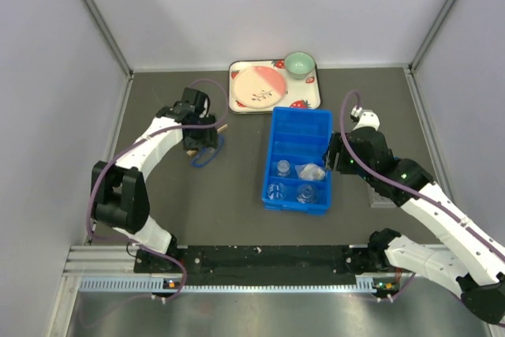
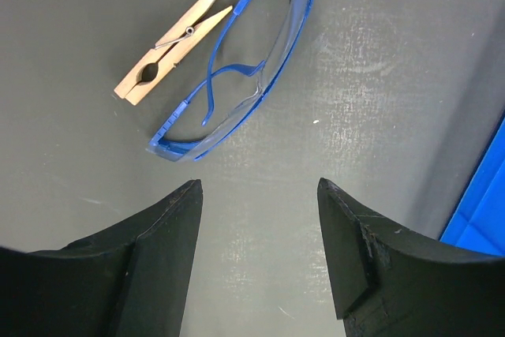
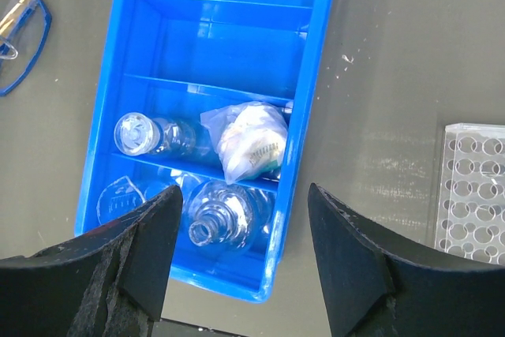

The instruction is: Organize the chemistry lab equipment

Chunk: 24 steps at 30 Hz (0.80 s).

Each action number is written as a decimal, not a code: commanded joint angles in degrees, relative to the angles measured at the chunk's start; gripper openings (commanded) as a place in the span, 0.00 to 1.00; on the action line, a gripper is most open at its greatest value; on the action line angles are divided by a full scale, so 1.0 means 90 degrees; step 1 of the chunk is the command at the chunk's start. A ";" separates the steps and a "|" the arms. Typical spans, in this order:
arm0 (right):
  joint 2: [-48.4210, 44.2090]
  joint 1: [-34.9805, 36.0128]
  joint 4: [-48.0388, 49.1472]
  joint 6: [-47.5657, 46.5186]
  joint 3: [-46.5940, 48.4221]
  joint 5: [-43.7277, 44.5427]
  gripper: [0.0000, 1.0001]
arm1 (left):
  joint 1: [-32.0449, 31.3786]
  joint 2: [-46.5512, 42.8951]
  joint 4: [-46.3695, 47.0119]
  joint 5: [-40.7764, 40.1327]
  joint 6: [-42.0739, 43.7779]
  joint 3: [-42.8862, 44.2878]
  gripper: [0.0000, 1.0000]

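Blue-framed clear safety glasses (image 2: 237, 69) lie on the dark table beside a wooden clothespin (image 2: 177, 41). My left gripper (image 2: 259, 187) hangs open just short of the glasses, with only bare table between its fingers. From above, the left gripper (image 1: 196, 147) is over the glasses (image 1: 208, 155). A blue divided bin (image 3: 229, 45) holds two clear glass flasks (image 3: 150, 133) (image 3: 225, 215), a small beaker (image 3: 118, 199) and a bagged white item (image 3: 252, 140). My right gripper (image 3: 245, 191) stands open and empty above the middle of the bin's right edge. A clear tube rack (image 3: 473, 195) lies to the right.
A strawberry-print tray (image 1: 241, 104) with a pink plate (image 1: 259, 86) and a green bowl (image 1: 299, 63) sits at the back, just behind the bin (image 1: 300, 120). The right arm covers most of the tube rack (image 1: 384, 197). Grey walls close in three sides.
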 commanded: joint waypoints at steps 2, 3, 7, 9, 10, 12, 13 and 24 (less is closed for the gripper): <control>0.0001 -0.0038 0.0280 -0.0010 -0.0026 -0.0062 0.66 | 0.0142 0.0186 0.0404 0.0266 0.0119 -0.0014 0.65; 0.0011 -0.0038 0.0289 -0.0010 -0.0036 -0.0052 0.66 | 0.0191 0.0264 0.0404 0.0275 0.0129 -0.0014 0.65; -0.0008 -0.0038 0.0299 -0.0010 -0.0065 -0.0033 0.66 | 0.0318 0.0430 0.0472 0.0490 0.0197 -0.0101 0.64; -0.0008 -0.0038 0.0309 -0.0010 -0.0055 -0.0023 0.65 | 0.0386 0.0528 0.0501 0.0559 0.0275 -0.0092 0.63; -0.0018 -0.0048 0.0318 -0.0010 -0.0055 -0.0023 0.66 | 0.0397 0.0557 0.0472 0.0539 0.0304 -0.0072 0.63; -0.0018 -0.0048 0.0328 -0.0010 -0.0065 -0.0003 0.66 | 0.0475 0.0616 0.0453 0.0529 0.0354 -0.0053 0.63; -0.0028 -0.0038 0.0338 0.0000 -0.0075 -0.0003 0.66 | 0.0484 0.0626 0.0462 0.0529 0.0373 -0.0053 0.63; -0.0155 -0.0048 0.0387 0.0019 -0.0221 -0.0003 0.66 | 0.0670 0.1006 0.0482 0.0588 0.0344 -0.0101 0.62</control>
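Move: The goggles lie in front of my open left hand, their middle about 7 cm ahead, straight in line and roughly 8 cm below. The wooden tube holder runs diagonally along their far side, its middle about 11 cm ahead of me and in line. The blue box's middle is about 28 cm to the right and 4 cm ahead. From my right hand the goggles lie some 33 cm left, 16 cm ahead and 19 cm below. I lower my left hand about 4.5 cm towards the goggles, just short of them, and ease it some 2 cm left and 1 cm forward as it sinks, towards the holder's jaw end. The wrist tips slightly, so the fingers point more steeply down; they stay open and close on nothing yet. ##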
